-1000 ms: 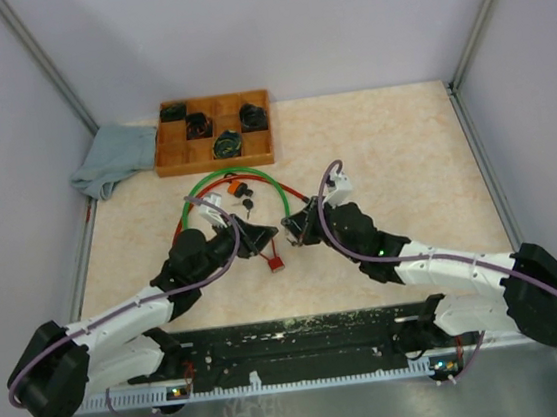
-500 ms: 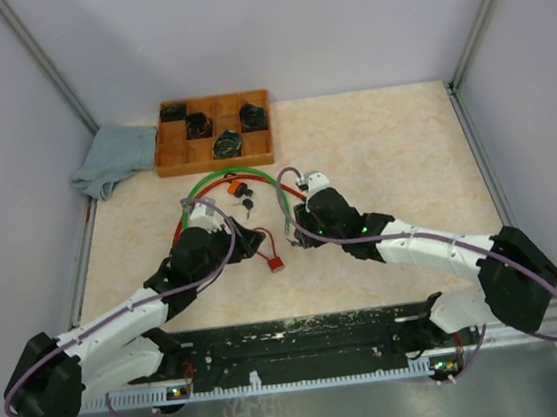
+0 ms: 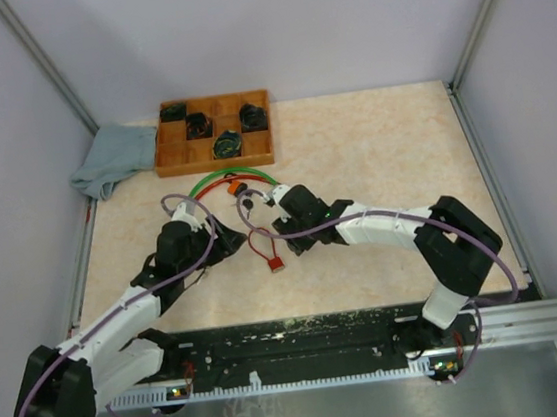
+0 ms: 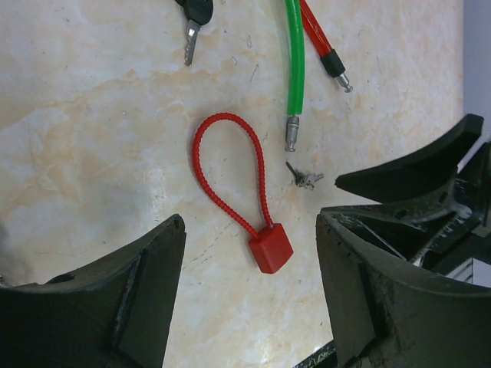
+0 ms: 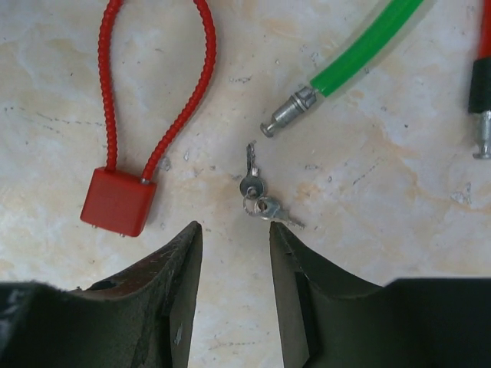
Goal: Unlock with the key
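Note:
A red cable lock lies flat on the table, its square body (image 4: 270,248) (image 5: 119,201) (image 3: 276,264) closed on its ribbed loop (image 4: 222,169). Two small silver keys on a ring (image 5: 257,195) (image 4: 304,179) lie loose just right of it. My left gripper (image 4: 249,230) (image 3: 230,242) is open above the table, with the lock body beyond its fingertips and untouched. My right gripper (image 5: 234,230) (image 3: 269,232) is open and empty, its tips just short of the keys.
A green cable (image 5: 360,50) (image 3: 230,179) with a metal end and a red cable (image 4: 322,46) lie just beyond. Black-headed keys (image 4: 192,23) and an orange lock (image 3: 233,188) sit nearby. A wooden tray (image 3: 216,160) and grey cloth (image 3: 112,157) are at the back left.
Both grippers have opened. The right arm has come down close to the keys. The left gripper has drawn back to the left. The red lock has stayed where it was.

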Motion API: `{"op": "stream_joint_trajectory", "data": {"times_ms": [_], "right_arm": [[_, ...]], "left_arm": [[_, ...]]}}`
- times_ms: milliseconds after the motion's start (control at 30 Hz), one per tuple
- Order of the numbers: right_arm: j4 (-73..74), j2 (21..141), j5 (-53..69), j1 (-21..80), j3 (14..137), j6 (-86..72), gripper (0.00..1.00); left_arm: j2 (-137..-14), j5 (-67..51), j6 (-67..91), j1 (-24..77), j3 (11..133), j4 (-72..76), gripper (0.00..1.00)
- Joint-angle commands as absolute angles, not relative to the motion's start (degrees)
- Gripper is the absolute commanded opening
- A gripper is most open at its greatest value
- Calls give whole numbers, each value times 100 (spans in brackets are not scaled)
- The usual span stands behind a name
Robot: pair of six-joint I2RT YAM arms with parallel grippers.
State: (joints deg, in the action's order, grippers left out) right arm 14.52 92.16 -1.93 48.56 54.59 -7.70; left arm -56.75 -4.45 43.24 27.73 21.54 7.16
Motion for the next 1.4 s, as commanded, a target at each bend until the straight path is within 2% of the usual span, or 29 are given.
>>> {"op": "stream_joint_trajectory", "data": {"times_ms": [0, 300, 400, 533, 667, 1367], "right_arm": [[1545, 9667, -217, 4799, 6022, -226, 39], [1838, 10307, -335, 4800, 6390, 42, 30], [1952, 10379, -358, 4798, 6416, 67, 23], [2035, 10281, -351, 4801, 6333, 70, 9], [1923, 10013, -239, 4800, 6136, 10, 0], [-828, 7890, 632, 4894, 4362, -557, 0]], "left_arm": [[-5565, -689, 4258, 2699, 2160, 490, 74], [-5858, -905, 4244, 2647, 2264, 513, 74], [-5918, -976, 4264, 2639, 2281, 548, 74], [-5965, -1121, 4289, 2632, 2295, 607, 74], [-6113, -1467, 4261, 2636, 2387, 680, 74], [-7048, -3326, 5252, 2641, 2525, 2209, 73]]}}
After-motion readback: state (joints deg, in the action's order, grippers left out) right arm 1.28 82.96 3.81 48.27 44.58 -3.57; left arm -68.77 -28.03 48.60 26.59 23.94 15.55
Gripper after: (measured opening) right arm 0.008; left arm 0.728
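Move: Just ahead of the right hand, some 2 cm on and 4 cm below its open fingers, the small keys lie on the table. The red lock's body sits about 6 cm to this hand's left and 2 cm back, and the green cable's metal end is roughly 5 cm ahead and 2 cm left. From the left hand, the red lock lies around 8 cm right, 3 cm back and 7 cm down; the keys are about 14 cm right and 1 cm ahead, 8 cm down. Sinking about 3 cm and edging nearly 2 cm forward onto the small keys, the right hand shuts its fingers on them, then lifts some 5 cm and draws back a little with the pinch kept. The left hand, empty and open, slides about 5 cm right and somewhat back towards the red lock, dipping briefly by 2 cm and turning clockwise. ##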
